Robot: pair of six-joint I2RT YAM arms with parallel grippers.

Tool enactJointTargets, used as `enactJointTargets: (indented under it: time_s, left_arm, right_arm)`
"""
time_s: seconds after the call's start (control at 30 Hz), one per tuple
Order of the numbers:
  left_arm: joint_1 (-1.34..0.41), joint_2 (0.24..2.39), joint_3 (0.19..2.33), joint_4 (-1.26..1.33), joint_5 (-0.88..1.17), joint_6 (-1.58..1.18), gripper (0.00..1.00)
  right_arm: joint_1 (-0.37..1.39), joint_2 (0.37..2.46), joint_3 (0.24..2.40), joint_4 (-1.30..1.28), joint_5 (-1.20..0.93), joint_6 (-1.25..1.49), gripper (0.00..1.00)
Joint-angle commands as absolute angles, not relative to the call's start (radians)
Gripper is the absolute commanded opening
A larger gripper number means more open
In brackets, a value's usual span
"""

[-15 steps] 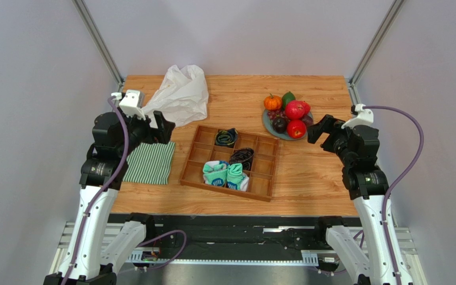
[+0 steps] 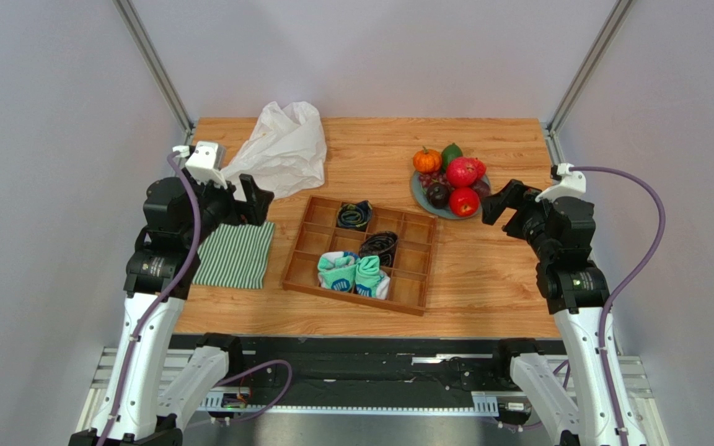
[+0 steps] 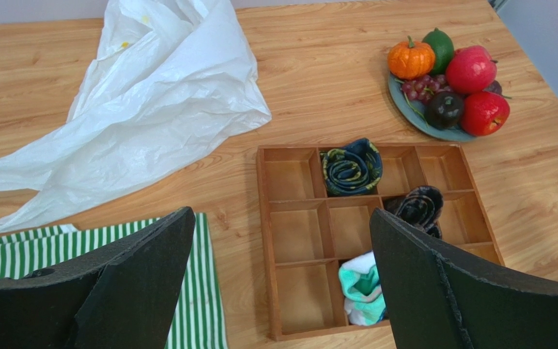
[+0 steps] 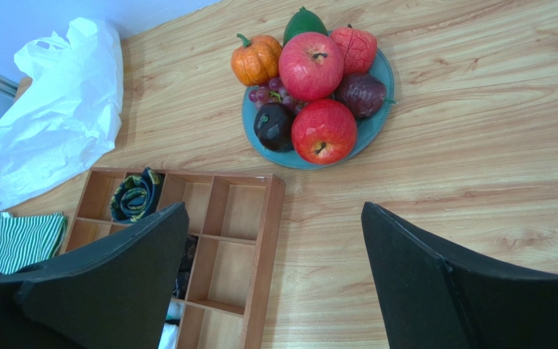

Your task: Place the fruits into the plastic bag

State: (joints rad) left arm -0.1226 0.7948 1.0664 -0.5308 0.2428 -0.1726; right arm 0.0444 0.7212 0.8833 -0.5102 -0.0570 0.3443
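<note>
The fruits are piled on a blue-grey plate (image 2: 415, 195) at the back right of the table. Among them are two red apples (image 4: 311, 65), an orange pumpkin-like one (image 4: 256, 59), a green one (image 4: 304, 22), a dark purple one (image 4: 274, 125) and grapes (image 4: 266, 93). The white plastic bag (image 2: 282, 149) lies crumpled and flat at the back left. My left gripper (image 2: 240, 206) hovers open over the striped cloth, near the bag's front edge. To the right of the plate and a little nearer, my right gripper (image 2: 505, 206) hangs open. Neither holds anything.
A wooden divided tray (image 2: 293, 272) sits mid-table with rolled socks (image 2: 351, 272) in some compartments. A green-and-white striped cloth (image 2: 235, 255) lies folded at the left, under the left arm. Bare wood lies between the bag and the plate.
</note>
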Motion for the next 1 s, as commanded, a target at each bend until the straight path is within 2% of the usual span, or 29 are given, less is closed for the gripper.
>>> enactJointTargets:
  time_s: [0.0, 0.17, 0.33, 0.4, 0.53, 0.8, 0.97]
  left_arm:
    - [-0.118, 0.778, 1.060, -0.466, 0.294, -0.152, 0.99]
    - [-0.118, 0.813, 1.098, -0.463, 0.186, -0.146, 0.99]
    - [-0.106, 1.113, 1.349, -0.640, 0.037, -0.129, 0.99]
    - [-0.075, 1.219, 1.390, -0.634, 0.054, -0.138, 0.99]
    - [0.026, 1.350, 1.417, -0.585, 0.071, -0.180, 0.99]
    - [0.028, 1.571, 1.468, -0.546, -0.104, 0.039, 0.98]
    - [0.029, 1.669, 1.497, -0.509, -0.065, 0.139, 0.98]
  right_arm:
    - [0.041, 0.703, 0.893, -0.469, -0.051, 0.353, 0.93]
    - [0.041, 0.698, 0.913, -0.491, -0.054, 0.357, 0.93]
    - [0.041, 0.695, 0.928, -0.502, -0.058, 0.356, 0.93]
    - [0.041, 0.695, 0.933, -0.502, -0.061, 0.354, 0.93]
    - [0.041, 0.699, 0.927, -0.486, -0.087, 0.370, 0.93]
    - [0.041, 0.733, 0.900, -0.427, -0.143, 0.393, 0.93]
    - [0.041, 0.753, 0.894, -0.416, -0.158, 0.394, 0.93]
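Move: The plastic bag lies crumpled on the table, its middle some 24 cm ahead of the left hand, about 2 cm to its right and 30 cm below. The striped cloth is about 3 cm back and 11 cm to the left, and the wooden tray's middle some 3 cm back and 24 cm to the right, both about 30 cm down. From the right hand the bag is some 23 cm ahead, 54 cm to the left and 25 cm below. The left hand, fingers kept wide open, sets off forward with barely a rise, then swings left and dives towards the near left part of the plastic bag, ending about 16 cm farther forward, 10 cm left and 13 cm lower. On the way the wrist tips the fingers down by nearly 30 degrees, turns counter-clockwise some 20 and rolls its left side up, with the hand still above the bag and the striped cloth and touching neither. ##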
